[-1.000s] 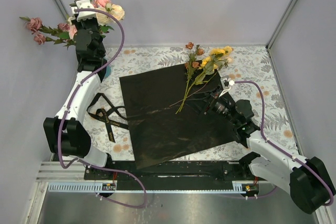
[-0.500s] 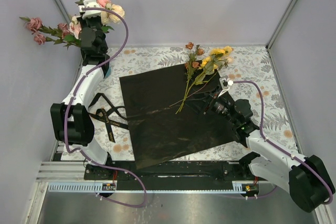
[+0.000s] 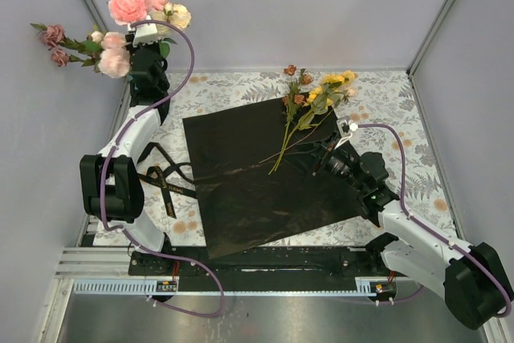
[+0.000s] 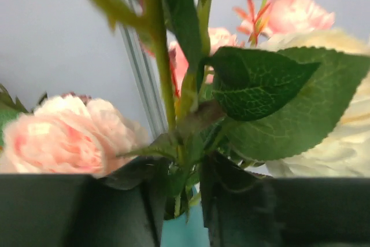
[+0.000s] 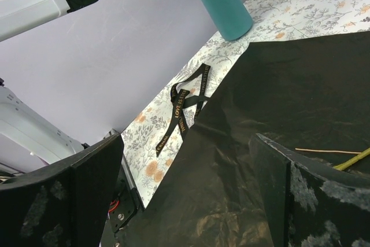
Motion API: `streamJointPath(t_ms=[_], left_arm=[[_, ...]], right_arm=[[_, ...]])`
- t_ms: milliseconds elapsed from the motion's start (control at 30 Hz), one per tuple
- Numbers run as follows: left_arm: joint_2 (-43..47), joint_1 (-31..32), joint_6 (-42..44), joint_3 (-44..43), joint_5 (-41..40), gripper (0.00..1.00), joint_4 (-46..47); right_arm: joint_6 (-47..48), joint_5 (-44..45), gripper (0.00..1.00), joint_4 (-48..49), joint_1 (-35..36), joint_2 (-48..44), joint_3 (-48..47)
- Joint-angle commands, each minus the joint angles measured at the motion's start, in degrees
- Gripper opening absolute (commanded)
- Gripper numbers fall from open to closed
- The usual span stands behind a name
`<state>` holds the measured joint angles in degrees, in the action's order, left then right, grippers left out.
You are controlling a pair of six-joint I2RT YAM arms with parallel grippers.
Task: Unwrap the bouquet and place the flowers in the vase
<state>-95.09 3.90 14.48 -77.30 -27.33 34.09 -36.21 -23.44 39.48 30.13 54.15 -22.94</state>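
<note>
The teal vase (image 5: 222, 1) stands at the far left corner with pink and cream flowers (image 3: 128, 6) in it. My left gripper (image 3: 149, 78) is at its mouth. In the left wrist view its jaws (image 4: 179, 212) stand slightly apart on either side of the green stems (image 4: 184, 160), just above the vase rim (image 4: 185, 236). More flowers (image 3: 309, 106), yellow and rusty orange, lie on the unfolded black paper (image 3: 257, 174). My right gripper (image 3: 325, 156) hovers open over the paper beside their stems, with nothing between its fingers (image 5: 185, 201).
The black ribbon (image 3: 165, 178) lies loose on the floral tablecloth left of the paper. Grey walls close in the table on the left, back and right. Two stem ends show at the right edge of the right wrist view.
The left arm has lowered a pink flower stem, so its blooms sit lower above the vase. Its jaws have parted slightly. The right arm has not moved.
</note>
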Motion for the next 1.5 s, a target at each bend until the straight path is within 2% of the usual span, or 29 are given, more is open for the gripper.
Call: streamJointPath(t_ms=[0, 133, 267, 400, 500, 667, 800, 1033, 1100, 1200, 1367, 1467], left_arm=[[0.69, -1.18, -5.42, -1.63, -3.78, 0.38, -7.44], [5.60, -1.18, -9.89, 1.35, 0.43, 0.63, -11.57], [10.53, -1.09, -15.96, 2.68, 5.70, 0.87, -22.46], [16.06, -1.09, -19.92, 4.78, 12.02, 0.98, -33.19], [20.89, -1.09, -23.70, 6.45, 16.68, 0.99, -40.31], [29.50, -1.00, -27.40, 10.32, 27.05, 0.99, -49.45], [37.50, -0.91, -30.82, 15.32, 37.50, 0.99, -53.59], [47.18, -0.47, -36.45, 25.70, 52.19, 0.99, -54.39], [49.02, -0.56, -36.02, 27.89, 55.62, 0.99, -54.56], [51.75, -0.30, -34.35, 30.62, 55.02, 0.99, -54.92], [55.97, 0.40, -35.39, 37.02, 53.79, 0.99, -54.13], [56.68, 1.98, -34.96, 36.61, 53.61, 0.99, -54.82]], right_arm=[[1.23, 0.76, 0.99, -2.47, 0.37, -2.56, -2.72], [0.44, 2.60, 0.99, -7.48, 0.37, -3.52, -4.30], [-1.93, 6.03, 0.99, -11.00, 0.37, -4.14, -5.54], [-3.69, 9.19, 0.99, -17.48, 0.28, -4.14, -7.73], [-5.36, 13.67, 1.00, -23.74, 0.37, -2.74, -9.75], [-6.07, 22.63, 0.99, -26.38, 0.19, 1.82, -10.28], [-4.75, 24.15, 0.98, -26.22, -0.68, 8.23, -12.12], [-7.56, 21.25, 0.65, -18.23, -3.76, 20.63, -14.24], [-9.92, 21.68, 0.60, -16.38, -4.72, 24.32, -15.03], [-11.87, 21.77, 0.56, -13.57, -6.04, 30.20, -16.60], [-12.13, 19.14, 0.55, -13.30, -8.59, 38.65, -21.44], [-11.61, 18.52, 0.54, -13.11, -9.30, 41.73, -23.98]])
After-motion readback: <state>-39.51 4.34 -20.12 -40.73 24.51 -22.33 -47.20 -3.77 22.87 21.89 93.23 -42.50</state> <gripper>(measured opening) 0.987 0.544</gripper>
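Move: My left hand is around the pink peony's stem, up among the blooms; the vase's middle is about 4 cm ahead, 3 cm left and 26 cm below. The cream roses are some 4 cm ahead and 5 cm right, the dusty roses about 2 cm back and 22 cm left. From my right hand, the remaining stems are about 20 cm straight ahead and 23 cm down; the rust roses' heads are 33 cm straight ahead, the yellow flowers 33 cm ahead and 13 cm right. I finish letting go of the peony with my left hand, opening wide while sinking about 5 cm towards the vase, then draw back and right towards the black wrapping, still descending and swinging clockwise as the fingers tip down. Meanwhile I send my right hand down and forward, some 15 cm each way, towards the stems on the wrapping, tipping it down, turning it clockwise and closing to about half open, without gripping yet. ##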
